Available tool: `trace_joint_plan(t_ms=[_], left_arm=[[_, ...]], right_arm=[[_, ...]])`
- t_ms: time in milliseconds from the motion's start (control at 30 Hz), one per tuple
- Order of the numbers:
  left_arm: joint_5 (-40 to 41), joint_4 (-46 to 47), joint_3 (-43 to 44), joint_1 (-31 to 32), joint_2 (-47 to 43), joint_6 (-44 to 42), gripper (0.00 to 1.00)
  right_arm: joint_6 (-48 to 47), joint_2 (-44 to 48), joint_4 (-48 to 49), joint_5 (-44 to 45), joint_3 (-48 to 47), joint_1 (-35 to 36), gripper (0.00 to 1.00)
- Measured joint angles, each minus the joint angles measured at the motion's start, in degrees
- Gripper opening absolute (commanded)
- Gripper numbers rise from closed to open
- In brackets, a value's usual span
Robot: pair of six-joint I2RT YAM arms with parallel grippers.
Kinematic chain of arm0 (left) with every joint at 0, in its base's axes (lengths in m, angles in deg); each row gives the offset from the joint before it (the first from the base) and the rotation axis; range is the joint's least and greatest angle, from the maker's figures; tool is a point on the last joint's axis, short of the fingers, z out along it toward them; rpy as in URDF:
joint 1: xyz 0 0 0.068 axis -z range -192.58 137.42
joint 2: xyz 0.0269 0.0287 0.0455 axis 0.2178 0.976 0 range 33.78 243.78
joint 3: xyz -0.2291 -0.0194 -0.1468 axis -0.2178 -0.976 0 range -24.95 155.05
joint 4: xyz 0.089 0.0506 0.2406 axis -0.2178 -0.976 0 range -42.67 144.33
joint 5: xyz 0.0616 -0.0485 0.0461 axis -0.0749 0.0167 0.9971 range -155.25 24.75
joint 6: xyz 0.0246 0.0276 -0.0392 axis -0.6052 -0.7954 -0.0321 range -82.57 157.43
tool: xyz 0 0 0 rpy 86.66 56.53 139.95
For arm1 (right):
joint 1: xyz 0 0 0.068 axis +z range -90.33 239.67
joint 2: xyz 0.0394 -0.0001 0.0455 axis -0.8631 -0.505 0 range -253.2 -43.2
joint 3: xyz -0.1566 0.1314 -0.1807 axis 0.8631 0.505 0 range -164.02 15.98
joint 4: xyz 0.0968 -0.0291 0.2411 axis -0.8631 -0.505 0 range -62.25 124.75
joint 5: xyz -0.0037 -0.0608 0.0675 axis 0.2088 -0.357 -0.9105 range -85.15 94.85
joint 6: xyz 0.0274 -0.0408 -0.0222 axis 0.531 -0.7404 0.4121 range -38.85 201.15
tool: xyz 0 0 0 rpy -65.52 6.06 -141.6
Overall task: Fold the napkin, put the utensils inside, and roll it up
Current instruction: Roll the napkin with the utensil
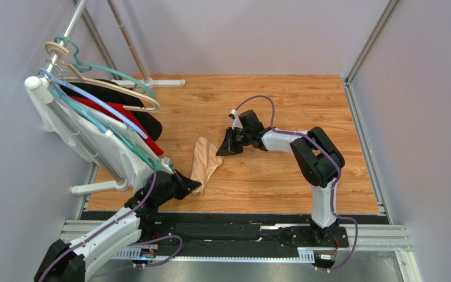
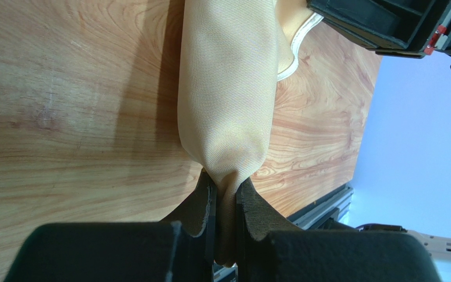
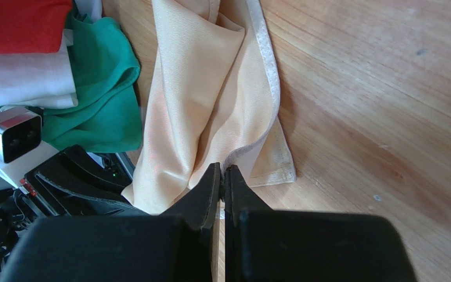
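Observation:
The napkin, pale peach cloth, is bunched into a narrow strip on the wooden table, left of centre. My left gripper is shut on its near end; in the left wrist view the cloth is squeezed between the jaws of the left gripper. My right gripper sits at the cloth's right edge. In the right wrist view the right gripper is shut on the napkin's pale hem, which rises into its tips. The utensils are out of view.
A clothes rack with hangers carrying white, red and black garments leans over the table's left side, its white foot beside my left arm. Green, white and red cloth lies close to the napkin. Grey walls enclose the table.

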Motion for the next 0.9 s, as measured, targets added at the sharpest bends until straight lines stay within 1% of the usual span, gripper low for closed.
trace_joint_plan(t_ms=[133, 333, 367, 433, 467, 500, 600, 900], left_arm=[[-0.1, 0.0, 0.0, -0.2, 0.2, 0.1, 0.0], [-0.3, 0.0, 0.0, -0.3, 0.3, 0.0, 0.0], [-0.4, 0.0, 0.0, -0.3, 0.3, 0.0, 0.0], [-0.5, 0.1, 0.0, -0.4, 0.4, 0.0, 0.0], [-0.5, 0.0, 0.0, -0.4, 0.4, 0.0, 0.0], [-0.7, 0.0, 0.0, -0.5, 0.4, 0.0, 0.0], [-0.8, 0.0, 0.0, -0.5, 0.4, 0.0, 0.0], [-1.5, 0.0, 0.0, -0.6, 0.4, 0.0, 0.0]], right_arm=[[-0.7, 0.0, -1.9, 1.8, -1.2, 0.4, 0.06], [-3.8, 0.0, -9.1, 7.3, -2.0, 0.5, 0.2], [-4.1, 0.0, -9.6, 7.6, -1.9, 0.4, 0.26], [-4.7, 0.0, -10.3, 8.1, -1.7, 0.4, 0.32], [-4.8, 0.0, -10.5, 8.1, -1.7, 0.4, 0.4], [-4.9, 0.0, -10.4, 8.0, -1.7, 0.4, 0.42], [-5.0, 0.2, -9.8, 7.6, -1.7, 0.4, 0.46], [-4.3, -0.5, -7.4, 5.5, -1.7, 0.3, 0.48]])
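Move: The right hand still pinches the napkin's loose hem. The table spot beside the roll where the hem is taken lies straight ahead 0 cm, about 2 cm right and 3 cm below. From this hand, the napkin roll's middle is some 6 cm left, 4 cm back and 1 cm lower. From the left hand, which grips the near end of the roll, that spot is about 11 cm ahead, 8 cm right and 3 cm below; the roll's middle is about 7 cm ahead and 1 cm right, 1 cm lower. Down and to its right, away from the roll, the right hand lowers the pinched hem by a little over 2 cm each way, its fingers tipping some 10 degrees steeper. They open to about half on the way down and at the bottom, letting go of the hem, then ease slightly back left and up. The left hand stays put, keeping its pinch on the near end of the roll. ##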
